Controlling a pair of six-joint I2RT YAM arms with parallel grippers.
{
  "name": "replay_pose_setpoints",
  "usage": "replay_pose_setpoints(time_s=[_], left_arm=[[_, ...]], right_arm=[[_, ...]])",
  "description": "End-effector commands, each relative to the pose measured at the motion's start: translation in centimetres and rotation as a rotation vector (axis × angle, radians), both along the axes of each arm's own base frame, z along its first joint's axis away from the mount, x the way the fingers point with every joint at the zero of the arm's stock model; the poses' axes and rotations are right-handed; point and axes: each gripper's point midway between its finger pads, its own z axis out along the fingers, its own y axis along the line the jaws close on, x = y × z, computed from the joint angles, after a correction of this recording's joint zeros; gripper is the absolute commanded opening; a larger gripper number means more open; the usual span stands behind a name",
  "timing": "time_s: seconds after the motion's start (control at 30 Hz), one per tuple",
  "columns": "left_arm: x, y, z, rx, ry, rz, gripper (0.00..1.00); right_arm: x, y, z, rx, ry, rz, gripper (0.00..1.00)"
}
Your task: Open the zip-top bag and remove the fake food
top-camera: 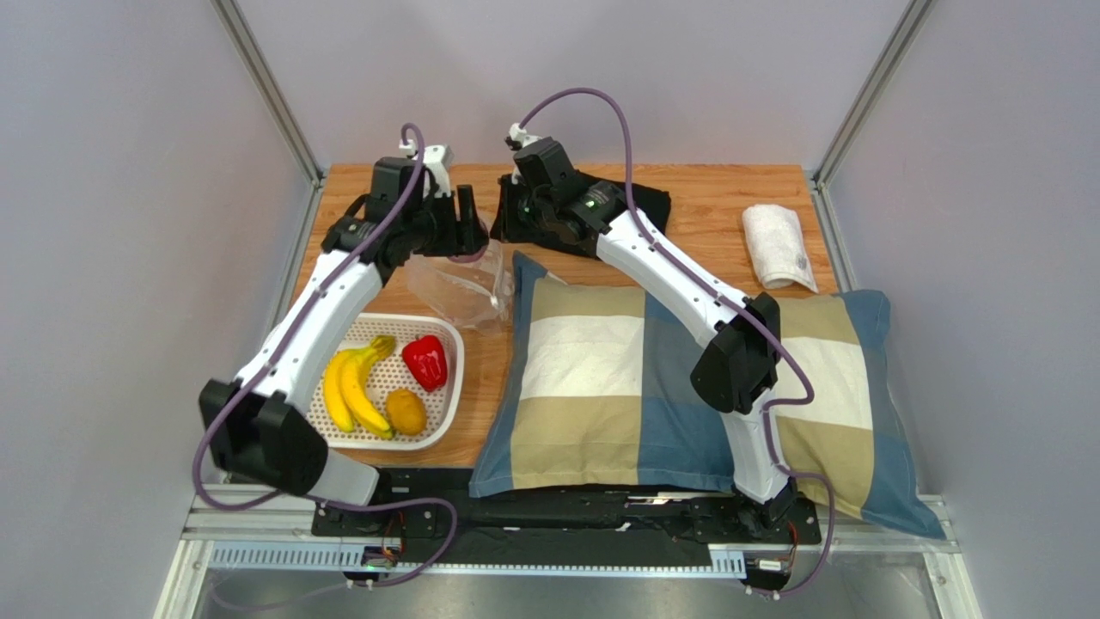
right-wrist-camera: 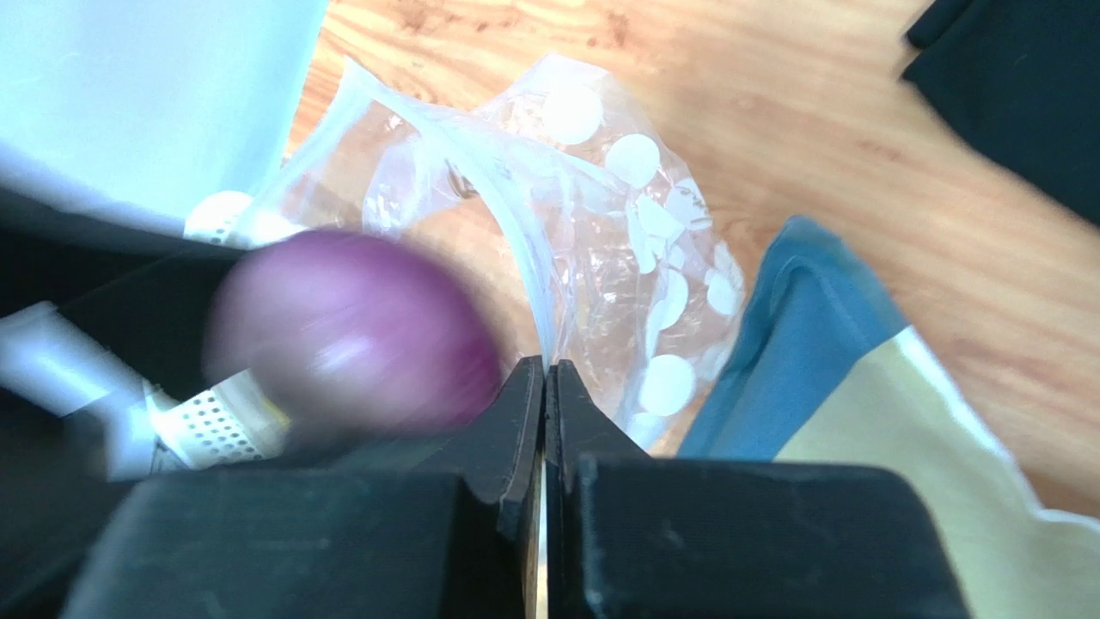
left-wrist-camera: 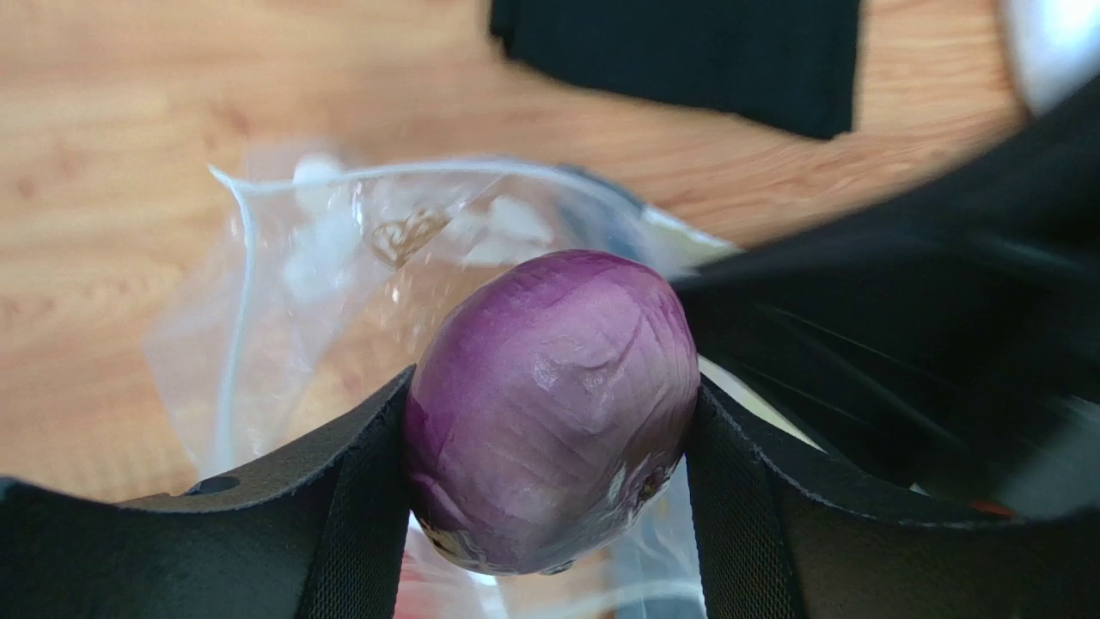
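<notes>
My left gripper (left-wrist-camera: 553, 432) is shut on the purple onion (left-wrist-camera: 555, 387), one piece of the fake food, with both pads pressed to its sides above the mouth of the zip-top bag (left-wrist-camera: 323, 271). The clear, white-spotted bag (top-camera: 458, 286) hangs crumpled from my right gripper. My right gripper (right-wrist-camera: 548, 374) is shut, and the bag's rim strip (right-wrist-camera: 517, 245) runs into its fingertips. The onion (right-wrist-camera: 355, 329) shows blurred just left of those fingers. A yellow banana bunch (top-camera: 349, 387), a red pepper (top-camera: 425, 361) and an orange mango-like fruit (top-camera: 406, 412) lie in the white perforated tray (top-camera: 447, 410).
A checked blue, tan and white pillow (top-camera: 672, 374) covers the table's right half, its corner touching the bag. A folded black cloth (top-camera: 639, 206) lies at the back under the right wrist. A rolled white towel (top-camera: 779, 245) is at the back right.
</notes>
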Motion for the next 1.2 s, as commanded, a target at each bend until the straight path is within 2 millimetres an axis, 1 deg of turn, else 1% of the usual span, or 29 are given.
replay_pose_setpoints(time_s=[0.0,0.03,0.07,0.1,0.13,0.17,0.2,0.23,0.27,0.3,0.33,0.37,0.43,0.47,0.5,0.53,0.57,0.6,0.63,0.67,0.77,0.9,0.93,0.97,1.0,1.03,1.07,1.1,1.17], left_arm=[[1.1,-0.8,8.7,0.003,-0.374,-0.093,0.00],[1.0,0.3,8.0,0.039,-0.327,-0.042,0.00],[1.2,0.7,10.0,0.000,-0.323,0.034,0.00],[1.3,1.0,9.9,-0.020,-0.276,0.083,0.00],[0.2,2.5,9.0,-0.042,-0.160,0.232,0.00],[-0.2,2.8,11.1,-0.094,-0.150,0.300,0.00],[-2.0,3.5,9.9,-0.091,-0.047,0.358,0.00],[-2.7,3.8,10.3,-0.152,-0.010,0.443,0.00],[-3.6,4.6,9.9,-0.158,0.021,0.505,0.00],[-6.0,6.2,9.3,-0.137,0.060,0.579,0.00],[-6.8,8.4,8.8,-0.107,0.048,0.708,0.00],[-8.0,9.6,6.7,-0.041,0.080,0.745,0.00],[-10.6,12.1,5.6,0.038,0.074,0.797,0.00],[-11.9,13.1,3.0,0.088,0.136,0.830,0.00],[-13.8,14.0,2.2,0.108,0.166,0.857,0.00],[-14.7,14.4,1.0,0.103,0.195,0.897,0.00],[-16.0,15.0,-1.8,0.142,0.260,0.917,0.00],[-16.0,14.9,-2.5,0.116,0.248,0.916,0.00],[-16.2,14.7,-3.7,0.108,0.275,0.906,0.00],[-16.9,14.9,-5.9,0.125,0.323,0.920,0.00],[-15.9,15.1,-8.5,0.119,0.371,0.915,0.00],[-14.9,15.8,-10.6,0.174,0.482,0.929,0.00],[-14.9,15.7,-11.0,0.181,0.506,0.928,0.00],[-15.0,15.5,-12.1,0.200,0.553,0.924,0.01],[-15.2,15.4,-12.6,0.204,0.582,0.917,0.08],[-15.5,15.0,-13.3,0.205,0.618,0.908,0.15],[-15.6,15.0,-13.9,0.219,0.649,0.910,0.24],[-16.1,15.0,-14.2,0.229,0.675,0.915,0.38],[-16.4,15.2,-14.1,0.242,0.687,0.928,0.48]], right_arm=[[-0.6,0.4,2.8,0.114,0.014,0.005,0.00],[-0.6,0.4,2.8,0.115,0.014,0.003,0.00],[-0.5,0.3,2.8,0.114,0.014,0.000,0.00],[-0.5,0.4,2.9,0.117,0.012,0.005,0.00],[-0.3,0.4,2.4,0.108,0.019,0.000,0.00],[0.0,0.4,2.6,0.106,0.008,-0.008,0.00],[0.4,0.3,2.4,0.103,0.009,-0.018,0.00],[0.9,0.4,1.8,0.096,0.013,-0.025,0.00],[1.4,0.3,2.1,0.099,0.000,-0.043,0.00],[2.1,0.1,2.1,0.104,0.000,-0.062,0.00],[2.7,0.1,2.1,0.114,-0.002,-0.075,0.00],[3.2,0.2,1.6,0.120,0.001,-0.080,0.00],[4.3,0.5,2.4,0.176,-0.015,-0.085,0.00],[4.4,0.8,2.3,0.196,-0.010,-0.071,0.00],[4.8,0.9,2.3,0.212,-0.004,-0.075,0.00],[5.1,1.3,3.0,0.258,-0.012,-0.080,0.00],[5.2,1.5,3.4,0.288,-0.010,-0.078,0.00],[5.3,1.5,2.9,0.305,0.001,-0.088,0.00],[5.8,2.1,4.3,0.382,-0.016,-0.098,0.00],[5.9,2.3,4.8,0.415,-0.021,-0.100,0.00],[6.6,3.1,6.2,0.522,-0.038,-0.117,0.00],[8.3,3.9,7.8,0.632,-0.046,-0.143,0.00],[9.2,4.5,6.7,0.642,-0.038,-0.150,0.00],[9.6,4.7,8.1,0.683,-0.045,-0.158,0.00],[10.2,5.0,8.0,0.696,-0.043,-0.163,0.00],[11.0,5.6,6.6,0.702,-0.025,-0.171,0.00],[11.3,5.8,7.7,0.734,-0.039,-0.165,0.00],[11.6,6.1,7.7,0.763,-0.021,-0.175,0.00],[12.1,6.7,8.2,0.819,-0.039,-0.173,0.00]])
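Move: The left hand holds the onion at the bag's mouth. The open spot in the tray is about 17 cm back, 15 left and 21 below; the red pepper lies roughly 6 cm right of that spot and 3 farther out, the bananas 6 cm left of it and 2 nearer. The right hand grips the rim of the bag, whose body hangs some 6 cm back, 5 left and 11 below; the black cloth is 6 cm ahead, 14 right, 23 below. Up first, about 11 cm, the left hand lifts the gripped onion clear of the bag, then sweeps back and left and down to the gap between bananas and pepper, turning counter-clockwise until its fingers point down, grip kept. After a brief hold the right hand, still pinching the rim, draws the bag some 11 cm forward, also left and a little up, rolling its left side upward. ##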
